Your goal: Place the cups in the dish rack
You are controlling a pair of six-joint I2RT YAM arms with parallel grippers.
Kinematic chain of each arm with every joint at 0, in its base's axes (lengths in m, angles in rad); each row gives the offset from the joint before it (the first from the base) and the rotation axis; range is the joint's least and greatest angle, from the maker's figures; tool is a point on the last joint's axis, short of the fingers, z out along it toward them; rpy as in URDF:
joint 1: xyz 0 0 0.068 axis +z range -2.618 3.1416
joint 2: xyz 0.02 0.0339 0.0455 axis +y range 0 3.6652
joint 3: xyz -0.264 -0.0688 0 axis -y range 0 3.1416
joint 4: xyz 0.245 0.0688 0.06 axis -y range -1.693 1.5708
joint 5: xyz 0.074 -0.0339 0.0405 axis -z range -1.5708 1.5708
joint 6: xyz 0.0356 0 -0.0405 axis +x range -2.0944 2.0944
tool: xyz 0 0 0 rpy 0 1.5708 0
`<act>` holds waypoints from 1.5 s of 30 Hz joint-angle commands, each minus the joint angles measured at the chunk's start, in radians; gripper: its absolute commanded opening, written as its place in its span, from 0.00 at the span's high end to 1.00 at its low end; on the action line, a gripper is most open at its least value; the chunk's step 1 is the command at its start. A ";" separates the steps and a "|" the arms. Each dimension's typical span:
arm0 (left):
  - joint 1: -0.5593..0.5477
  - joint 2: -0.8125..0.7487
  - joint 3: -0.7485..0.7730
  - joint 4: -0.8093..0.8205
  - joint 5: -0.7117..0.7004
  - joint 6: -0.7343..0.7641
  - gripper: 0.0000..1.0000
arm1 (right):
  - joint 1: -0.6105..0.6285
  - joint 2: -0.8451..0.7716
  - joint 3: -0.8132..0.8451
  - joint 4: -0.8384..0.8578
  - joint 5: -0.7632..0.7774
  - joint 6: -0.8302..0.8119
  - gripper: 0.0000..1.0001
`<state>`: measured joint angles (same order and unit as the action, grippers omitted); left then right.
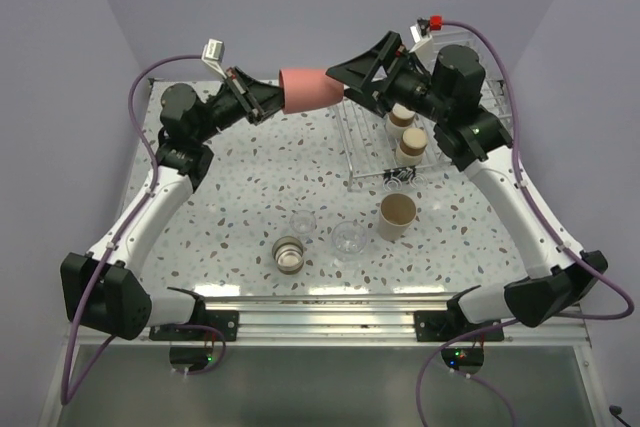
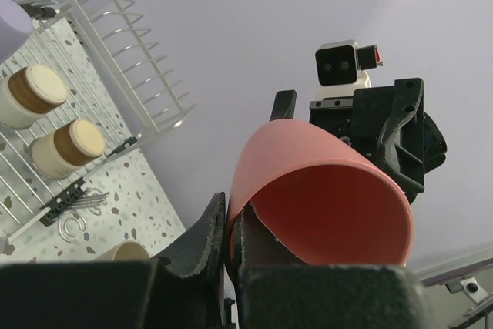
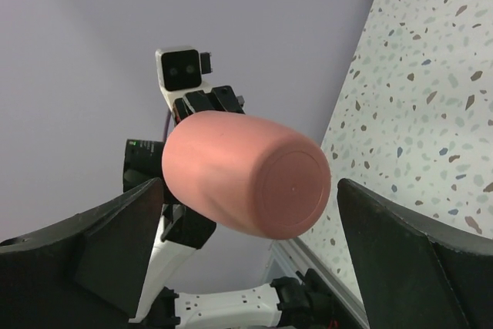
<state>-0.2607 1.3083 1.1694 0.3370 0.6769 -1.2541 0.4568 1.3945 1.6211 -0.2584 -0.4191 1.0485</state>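
A coral-red cup (image 1: 310, 90) hangs on its side in mid-air over the back of the table. My left gripper (image 1: 279, 99) is shut on its rim, one finger inside the mouth and one outside (image 2: 231, 229). The cup's closed base (image 3: 291, 190) points at my right gripper (image 1: 341, 84), which is open with a finger on each side of the base and not touching it (image 3: 250, 184). The dish rack (image 1: 365, 152) stands at the back right and holds two brownish cups (image 1: 401, 117) (image 1: 411, 144). A lavender cup (image 2: 11, 27) shows at the rack's far end.
On the table in front are an upright beige cup (image 1: 396, 217), two clear cups (image 1: 303, 223) (image 1: 348, 239) and a metallic-looking cup (image 1: 289, 254). The purple back wall is close behind both grippers.
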 commanded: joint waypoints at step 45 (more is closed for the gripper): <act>0.006 0.135 -0.168 0.551 -0.054 -0.306 1.00 | 0.014 0.116 -0.009 0.219 -0.053 0.156 0.44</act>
<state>-0.2573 1.4387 0.9993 0.8284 0.6258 -1.5570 0.4599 1.5055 1.5909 -0.0822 -0.4419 1.1950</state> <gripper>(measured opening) 0.041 0.629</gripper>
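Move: The red cup, which my left hand already pinches by its rim, is what my right hand goes for: its middle lies about 6 cm left, 2 cm ahead and 2 cm below my open right fingers. From my left hand it is some 5 cm right and 2 cm ahead, about level. Down in the rack, roughly 38 cm below my right hand, the nearer cup stands 9 cm ahead and 16 cm right, the farther one 16 cm ahead and 14 cm right. I ease my right hand about 4 cm forward and left, sinking near the end, to bring its open fingers around the red cup's base, then narrow them by about a third until the pads meet its sides. My left hand keeps its rim pinch, rolls some 15 degrees so the base tips up towards the right hand, backs off slightly, then goes about 3 cm forward and 2 cm down overall. ##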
